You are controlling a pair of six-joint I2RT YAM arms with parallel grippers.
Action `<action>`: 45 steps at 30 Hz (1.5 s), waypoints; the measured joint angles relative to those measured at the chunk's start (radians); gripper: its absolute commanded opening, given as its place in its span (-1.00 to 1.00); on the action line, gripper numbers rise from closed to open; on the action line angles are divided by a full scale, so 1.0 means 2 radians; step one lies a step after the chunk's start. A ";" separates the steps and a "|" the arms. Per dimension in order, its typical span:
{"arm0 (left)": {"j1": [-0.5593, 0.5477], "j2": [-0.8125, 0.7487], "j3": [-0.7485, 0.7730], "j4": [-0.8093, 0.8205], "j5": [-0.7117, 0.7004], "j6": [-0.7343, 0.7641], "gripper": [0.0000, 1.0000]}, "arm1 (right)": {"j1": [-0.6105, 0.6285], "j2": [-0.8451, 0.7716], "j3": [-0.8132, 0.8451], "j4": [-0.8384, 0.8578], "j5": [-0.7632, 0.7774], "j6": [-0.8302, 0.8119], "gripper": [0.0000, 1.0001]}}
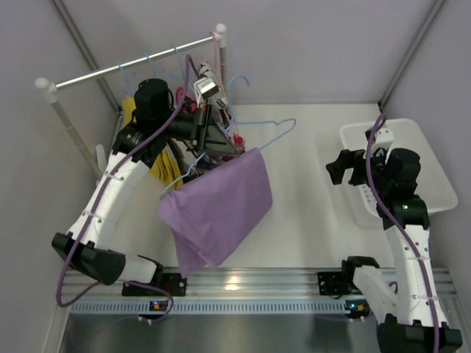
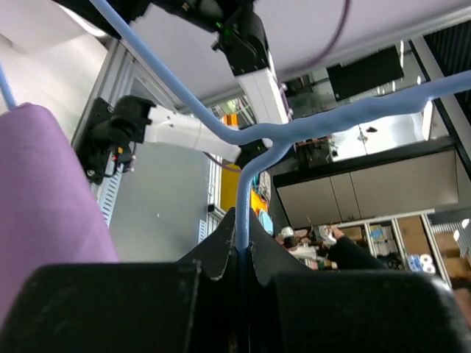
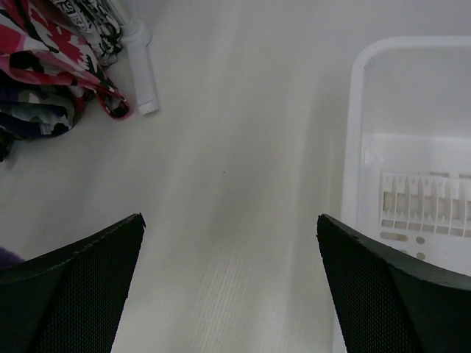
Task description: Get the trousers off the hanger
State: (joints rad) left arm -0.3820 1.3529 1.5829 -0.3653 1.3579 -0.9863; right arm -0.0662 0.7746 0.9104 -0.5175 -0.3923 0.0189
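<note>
The lilac-purple trousers [image 1: 219, 203] hang over a light blue hanger [image 1: 274, 137], held clear of the rail above the table. My left gripper [image 1: 221, 140] is shut on the hanger's neck; in the left wrist view the blue wire [image 2: 243, 213] runs between the closed fingers [image 2: 221, 250], with purple cloth [image 2: 44, 191] at the left. Yellow trousers [image 1: 168, 168] and pink-red print pairs [image 1: 228, 129] hang by the rail. The right gripper [image 1: 337, 168] is open and empty over the table, near the basket; its view shows pink-red and black-and-white print cloth [image 3: 59, 51] at the top left.
A clothes rail [image 1: 132, 65] with several blue hangers stands at the back left, its white foot [image 3: 141, 73] on the table. A white basket [image 1: 434, 180] sits at the right, its rim [image 3: 355, 110] next to the right gripper.
</note>
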 measured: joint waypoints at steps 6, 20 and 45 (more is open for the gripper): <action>-0.045 0.068 0.074 -0.110 -0.120 0.078 -1.00 | 0.000 -0.005 0.000 -0.002 0.009 0.000 0.99; -0.138 0.179 0.236 -0.137 -0.372 0.078 -1.00 | 0.000 -0.045 -0.013 -0.014 -0.001 -0.023 0.99; -0.216 0.294 0.354 -0.023 -0.597 -0.071 -1.00 | 0.004 -0.229 -0.216 0.006 -0.114 -0.261 0.99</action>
State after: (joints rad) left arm -0.8150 1.9404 2.2917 -0.4122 0.1631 -1.1275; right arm -0.0589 0.3157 0.4789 -0.5053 -0.6201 -0.5034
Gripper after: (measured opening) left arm 0.049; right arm 0.993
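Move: The purple trousers drape over the blue hanger in the left fingers, their middle some 10 cm back from that hand, 4 cm to its left and 12 cm below. The waiting right gripper is about 34 cm to the left hand's right, 9 cm ahead and 19 cm lower. From the right gripper, the trousers lie roughly 38 cm left, 19 cm back and 7 cm higher; the white basket is 20 cm right, 10 cm ahead and 20 cm below. Trousers and hanger, still pinched in the closed left fingers, are carried diagonally right and forward about 25 cm, near level, past the end of the rack, while that wrist turns some 45 degrees counter-clockwise. The right hand, wide open and empty, hardly stirs at first, then draws back about 6 cm and sinks 8 cm, rolling its left side down and turning counter-clockwise. ##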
